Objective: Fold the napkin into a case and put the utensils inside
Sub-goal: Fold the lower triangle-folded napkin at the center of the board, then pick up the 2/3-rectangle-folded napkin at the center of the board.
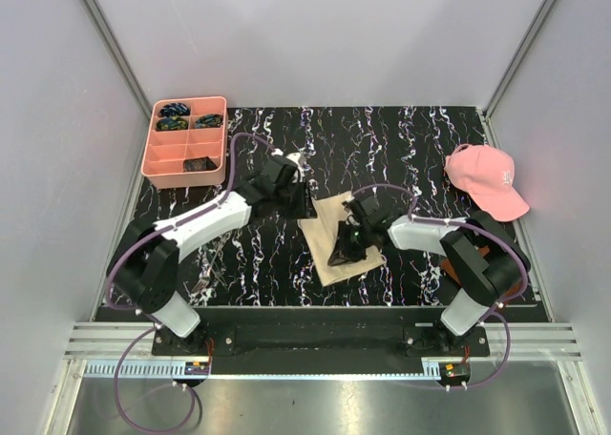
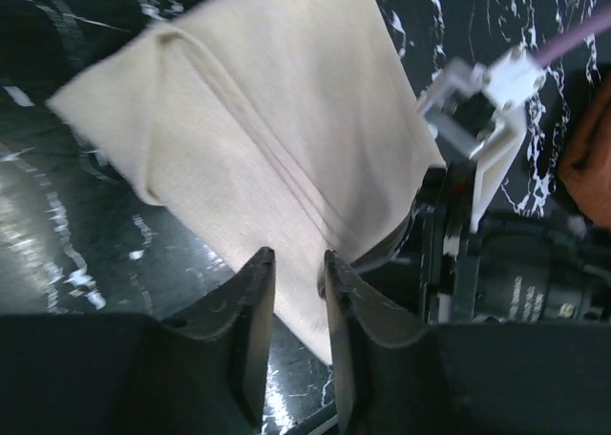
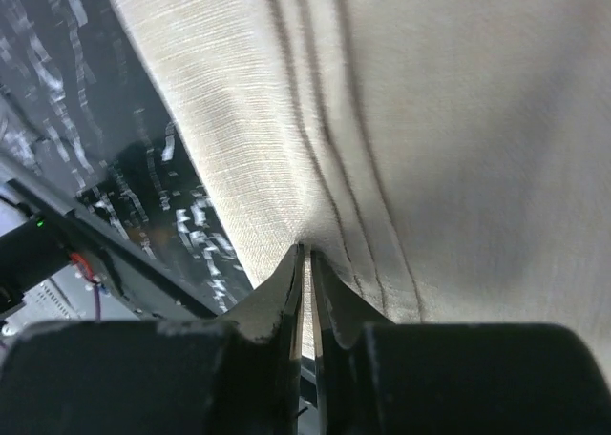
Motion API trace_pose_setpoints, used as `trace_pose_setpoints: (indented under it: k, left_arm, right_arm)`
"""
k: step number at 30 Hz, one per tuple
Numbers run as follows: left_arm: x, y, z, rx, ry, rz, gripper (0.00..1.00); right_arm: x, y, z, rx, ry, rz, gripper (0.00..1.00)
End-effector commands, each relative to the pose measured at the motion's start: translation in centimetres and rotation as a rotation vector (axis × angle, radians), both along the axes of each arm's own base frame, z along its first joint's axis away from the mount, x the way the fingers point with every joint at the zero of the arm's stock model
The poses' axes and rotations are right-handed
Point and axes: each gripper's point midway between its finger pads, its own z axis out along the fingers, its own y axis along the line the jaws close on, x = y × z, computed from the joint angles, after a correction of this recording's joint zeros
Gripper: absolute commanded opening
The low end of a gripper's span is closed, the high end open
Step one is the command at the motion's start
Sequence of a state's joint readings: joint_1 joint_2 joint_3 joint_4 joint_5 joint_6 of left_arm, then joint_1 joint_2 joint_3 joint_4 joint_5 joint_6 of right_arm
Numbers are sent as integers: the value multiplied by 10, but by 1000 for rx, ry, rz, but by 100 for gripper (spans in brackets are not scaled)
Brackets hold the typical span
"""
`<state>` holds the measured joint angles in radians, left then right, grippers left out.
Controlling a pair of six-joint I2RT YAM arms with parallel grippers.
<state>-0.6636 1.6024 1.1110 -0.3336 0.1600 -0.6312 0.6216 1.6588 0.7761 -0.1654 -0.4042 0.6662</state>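
Note:
The beige napkin (image 1: pixel 323 230) lies partly folded on the black marbled mat, with lengthwise creases running along it (image 2: pixel 286 120). My right gripper (image 1: pixel 344 252) sits over its middle and is shut, its tips on the cloth beside a ridge; the napkin (image 3: pixel 430 120) fills that view. My left gripper (image 1: pixel 304 206) hovers over the napkin's far left edge. Its jaws (image 2: pixel 296 263) stand a narrow gap apart with nothing between them. I cannot make out the utensils in any view.
A pink divided tray (image 1: pixel 186 168) holding small dark blue-green items stands at the back left. A pink cap (image 1: pixel 487 177) lies at the right. A brown patch (image 2: pixel 587 158) shows beside the right arm. The mat's front edge runs just before the arm bases.

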Motion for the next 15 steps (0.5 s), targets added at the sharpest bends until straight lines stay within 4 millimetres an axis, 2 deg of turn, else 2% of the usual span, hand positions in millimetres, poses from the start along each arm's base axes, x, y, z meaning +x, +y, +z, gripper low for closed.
trace_pose_setpoints:
  k: [1, 3, 4, 6, 7, 8, 9, 10, 11, 12, 13, 15]
  left_arm:
    - [11, 23, 29, 20, -109, 53, 36]
    - [10, 25, 32, 20, -125, 52, 39]
    - [7, 25, 28, 23, -119, 48, 40]
    - [3, 20, 26, 10, -113, 29, 42]
    - [-7, 13, 21, 15, -107, 0, 45]
    - [-11, 7, 17, 24, -109, -17, 47]
    - [-15, 3, 15, 41, -123, -24, 49]
    - [-29, -11, 13, 50, -132, -66, 53]
    - [-35, -18, 8, 66, -131, -76, 55]
    - [-38, -21, 5, 93, -147, -65, 56]
    - [-52, -36, 6, 91, -153, -95, 60]
    - [-59, -46, -3, 128, -159, -105, 61]
  right_arm:
    - [-18, 41, 4, 130, 1, 15, 14]
    - [-25, 54, 23, 245, 40, 42, 15]
    - [-15, 49, 36, 270, 13, 22, 16]
    - [1, 34, 50, 269, -32, -29, 22]
    - [4, 22, 64, 266, -56, -54, 26]
    - [20, -2, 66, 236, -71, -122, 31]
    - [30, -19, 68, 194, -94, -182, 44]
    - [26, -40, 70, 135, -81, -228, 49]
    - [37, -66, 69, 73, -95, -305, 57]
    - [45, -89, 64, -26, -128, -393, 69]
    - [41, -105, 64, -74, -124, -437, 77]
    - [39, -120, 59, -96, -119, -454, 85]
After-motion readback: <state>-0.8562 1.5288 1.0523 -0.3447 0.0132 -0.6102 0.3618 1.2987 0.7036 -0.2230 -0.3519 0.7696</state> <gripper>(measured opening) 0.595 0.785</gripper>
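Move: The right hand's nearly shut fingertips are down on the napkin near its lengthwise seam; the napkin's middle lies about 6 cm ahead and 1 cm to the right, with its near-left corner some 6 cm back and 3 cm left. The utensils lie roughly 32 cm to this hand's left, about level with it. From the raised left hand, the napkin's middle is about 9 cm right, 2 cm back and 10 cm below. Right fingers drag the napkin about 4 cm left-back, then rise 8 cm right-forward, opening; left hand draws back, opening. ##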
